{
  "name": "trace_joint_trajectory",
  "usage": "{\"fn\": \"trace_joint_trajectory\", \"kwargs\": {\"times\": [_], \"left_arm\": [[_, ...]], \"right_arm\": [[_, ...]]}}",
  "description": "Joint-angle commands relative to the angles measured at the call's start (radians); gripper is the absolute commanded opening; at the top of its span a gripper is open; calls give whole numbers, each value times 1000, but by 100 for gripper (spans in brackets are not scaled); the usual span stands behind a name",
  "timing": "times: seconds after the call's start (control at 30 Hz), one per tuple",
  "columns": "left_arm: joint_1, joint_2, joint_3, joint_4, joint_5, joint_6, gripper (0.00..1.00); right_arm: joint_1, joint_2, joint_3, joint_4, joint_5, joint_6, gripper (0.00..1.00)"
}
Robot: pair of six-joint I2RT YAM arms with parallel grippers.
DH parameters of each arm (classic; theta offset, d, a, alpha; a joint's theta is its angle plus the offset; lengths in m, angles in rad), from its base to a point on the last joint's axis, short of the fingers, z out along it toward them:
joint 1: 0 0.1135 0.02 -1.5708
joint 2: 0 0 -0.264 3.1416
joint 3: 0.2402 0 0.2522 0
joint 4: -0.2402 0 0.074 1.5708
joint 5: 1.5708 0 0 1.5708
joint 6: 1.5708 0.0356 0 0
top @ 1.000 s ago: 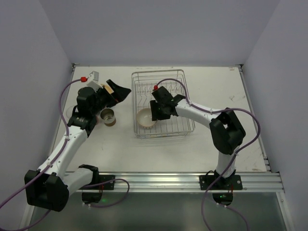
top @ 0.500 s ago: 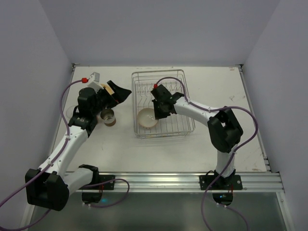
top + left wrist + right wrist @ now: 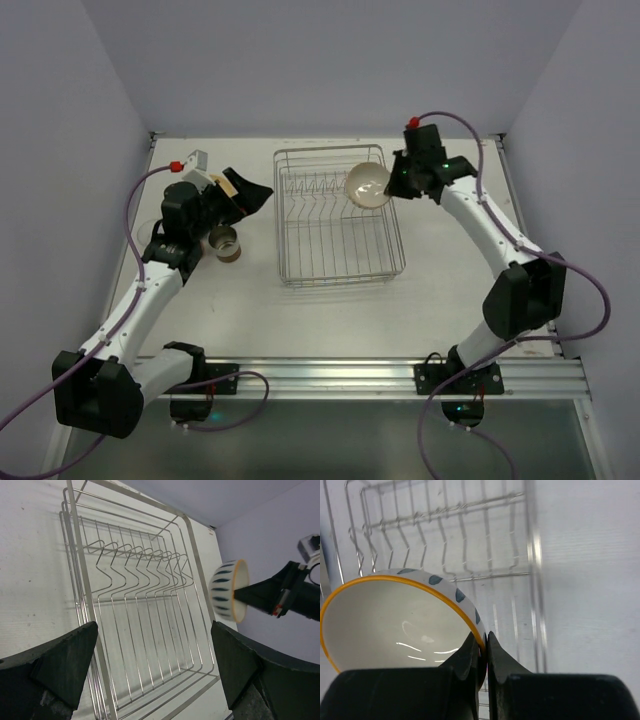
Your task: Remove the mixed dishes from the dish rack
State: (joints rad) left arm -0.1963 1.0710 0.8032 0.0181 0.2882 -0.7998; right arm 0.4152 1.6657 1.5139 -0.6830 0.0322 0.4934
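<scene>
My right gripper is shut on the rim of a white bowl with blue marks and an orange edge. It holds the bowl tilted in the air over the far right corner of the silver wire dish rack. The left wrist view also shows the bowl above the rack, whose wire floor is bare. My left gripper stands open left of the rack, holding nothing. A brown-and-cream cup sits upright on the table just under it.
The white table is walled on the left, back and right. A metal rail with both arm bases runs along the near edge. Purple cables loop off each arm.
My right gripper shut on the bowl's rim inside the rack, then carried it up and away to the far right corner. The left arm and the cup stayed put.
</scene>
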Motion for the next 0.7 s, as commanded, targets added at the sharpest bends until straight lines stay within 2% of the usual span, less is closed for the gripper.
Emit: {"fn": "trace_joint_trajectory", "kwargs": {"times": [0.0, 0.27, 0.4, 0.67], "left_arm": [[9, -22, -15, 8, 14, 13, 100], [8, -26, -18, 10, 14, 22, 100], [8, -39, -24, -13, 3, 46, 100], [8, -74, -42, -73, -20, 86, 100]], "right_arm": [[-133, -110, 60, -61, -40, -9, 0], [-358, -132, -40, -50, -18, 71, 0], [-472, -142, -180, 46, -92, 119, 0], [-516, -80, -242, 83, 53, 189, 0]]}}
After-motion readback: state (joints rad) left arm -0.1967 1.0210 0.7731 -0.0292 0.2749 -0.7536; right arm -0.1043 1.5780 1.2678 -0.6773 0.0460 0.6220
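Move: The right hand already holds the white bowl by its rim, over the right part of the dish rack. The bare table right of the rack, where it is being taken, lies about 21 cm to its right, 2 cm back and 19 cm down. The rack's right wall is some 4 cm right, level fore and aft, its top 10 cm below; the rack's middle is 10 cm left, 1 cm ahead, 14 cm below. From the left hand, that bare table is roughly 58 cm right, 3 cm ahead and 25 cm below. Rightward in one quick sweep of about 21 cm, the right hand carries the pinched bowl over the rack's right wall, first rising some 4 cm, then sinking about 10 cm towards the bare table beyond. The wrist turns clockwise some 35 degrees on the way and tips slightly further down; the fingers keep their hold on the rim. ##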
